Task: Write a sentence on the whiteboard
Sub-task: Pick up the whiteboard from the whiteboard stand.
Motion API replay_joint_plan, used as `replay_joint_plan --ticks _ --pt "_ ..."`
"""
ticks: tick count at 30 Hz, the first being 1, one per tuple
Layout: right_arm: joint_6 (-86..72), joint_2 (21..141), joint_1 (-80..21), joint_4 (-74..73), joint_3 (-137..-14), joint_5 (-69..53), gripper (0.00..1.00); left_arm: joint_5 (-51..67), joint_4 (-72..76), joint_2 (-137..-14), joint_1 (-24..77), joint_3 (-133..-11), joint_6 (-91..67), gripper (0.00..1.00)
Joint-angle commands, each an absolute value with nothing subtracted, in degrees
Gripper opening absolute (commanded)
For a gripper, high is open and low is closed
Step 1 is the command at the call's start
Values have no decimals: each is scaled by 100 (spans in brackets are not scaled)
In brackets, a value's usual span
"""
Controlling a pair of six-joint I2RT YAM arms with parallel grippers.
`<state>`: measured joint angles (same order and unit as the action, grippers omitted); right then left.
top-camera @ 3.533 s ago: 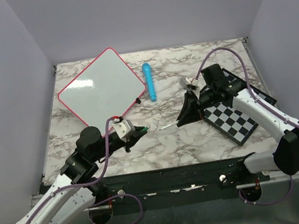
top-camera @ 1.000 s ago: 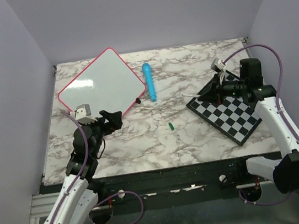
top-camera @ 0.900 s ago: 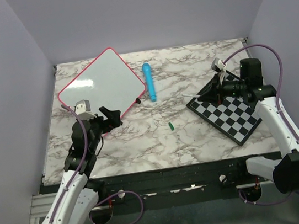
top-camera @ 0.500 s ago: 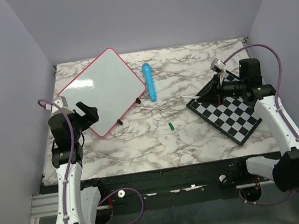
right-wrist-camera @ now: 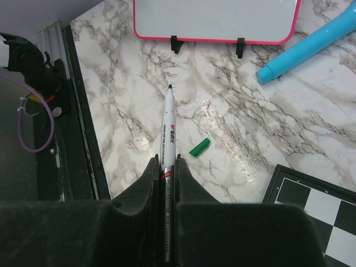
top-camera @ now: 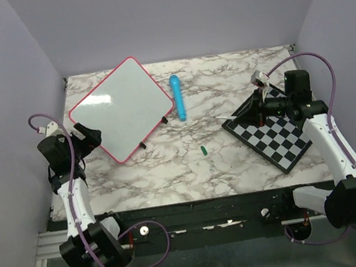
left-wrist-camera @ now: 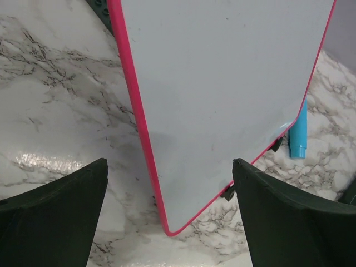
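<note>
The whiteboard (top-camera: 121,105), white with a pink-red rim, lies at the back left of the marble table. Its surface is blank and no sentence shows on it. My left gripper (top-camera: 91,136) is open at the board's near-left edge. In the left wrist view the whiteboard (left-wrist-camera: 222,89) has its near corner between the spread jaws of that gripper (left-wrist-camera: 169,183), which touch nothing. My right gripper (top-camera: 256,110) hovers over the chessboard's left corner, shut on an uncapped green-tipped marker (right-wrist-camera: 168,119). The marker points out past that gripper (right-wrist-camera: 167,161) toward the whiteboard (right-wrist-camera: 214,16).
The marker's green cap (top-camera: 203,150) lies loose mid-table, also visible under the right wrist as a cap (right-wrist-camera: 200,147). A blue cylinder (top-camera: 177,97) lies right of the board. The black-and-white chessboard (top-camera: 278,139) lies at the right. Two small black clips stick out from the board's near-right edge.
The left arm has swung left and back, so its open gripper now faces the board's near-left edge. The green cap lies where it dropped. The right arm has moved right with the marker.
</note>
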<state>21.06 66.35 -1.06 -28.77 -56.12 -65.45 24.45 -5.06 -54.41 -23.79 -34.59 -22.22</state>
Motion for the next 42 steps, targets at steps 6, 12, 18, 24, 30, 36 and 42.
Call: replay_joint_plan --ticks 6,12,18,24,30,36,42 --pt "2338 6662 -79 -3173 -5634 -6952 1 4174 1274 -6774 -2988 -3454 -2365 98" --pt "2364 6557 -88 -3173 -5625 -6943 0 4859 1836 -7496 -2988 -3735 -2277 84" --pt "2382 6565 -79 -3182 -5634 -6935 0 5142 2074 -7953 -2944 -3964 -2224 63" --pt "2399 6557 -79 -3190 -5634 -6908 0 5388 2346 -8428 -2900 -4122 -2241 47" --pt "2400 6574 -88 -3190 -5634 -6899 1 5537 2627 -8657 -2865 -4157 -2267 31" --pt "2417 6601 -79 -3199 -5625 -6891 1 5581 3224 -8351 -2865 -4026 -2600 0" --pt "2443 6618 -88 -3225 -5625 -6882 0 5616 3857 -7867 -2874 -3999 -3198 0"
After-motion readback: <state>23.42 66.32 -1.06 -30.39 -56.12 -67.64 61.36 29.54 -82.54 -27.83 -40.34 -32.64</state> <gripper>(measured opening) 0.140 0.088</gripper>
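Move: The whiteboard leans on its stand with its middle roughly 10 cm ahead of the left gripper, 11 cm to the right and 7 cm lower. Its red left edge is nearer, about 6 cm straight ahead and 3 cm below. The near black stand clip is some 15 cm to the right and 3 cm back, low on the table, and the far clip about 25 cm right and 5 cm ahead. From the right gripper, the whiteboard's middle lies some 44 cm to the left and 14 cm ahead, about 14 cm lower. Bring the open left gripper about 6 cm forward and slightly down, so that the whiteboard's red left edge comes between the fingers, turning the wrist clockwise to nearly 30 degrees. Close on the edge towards its upper corner to pinch it, then carry it up some 4 cm and about 3 cm to the right. ##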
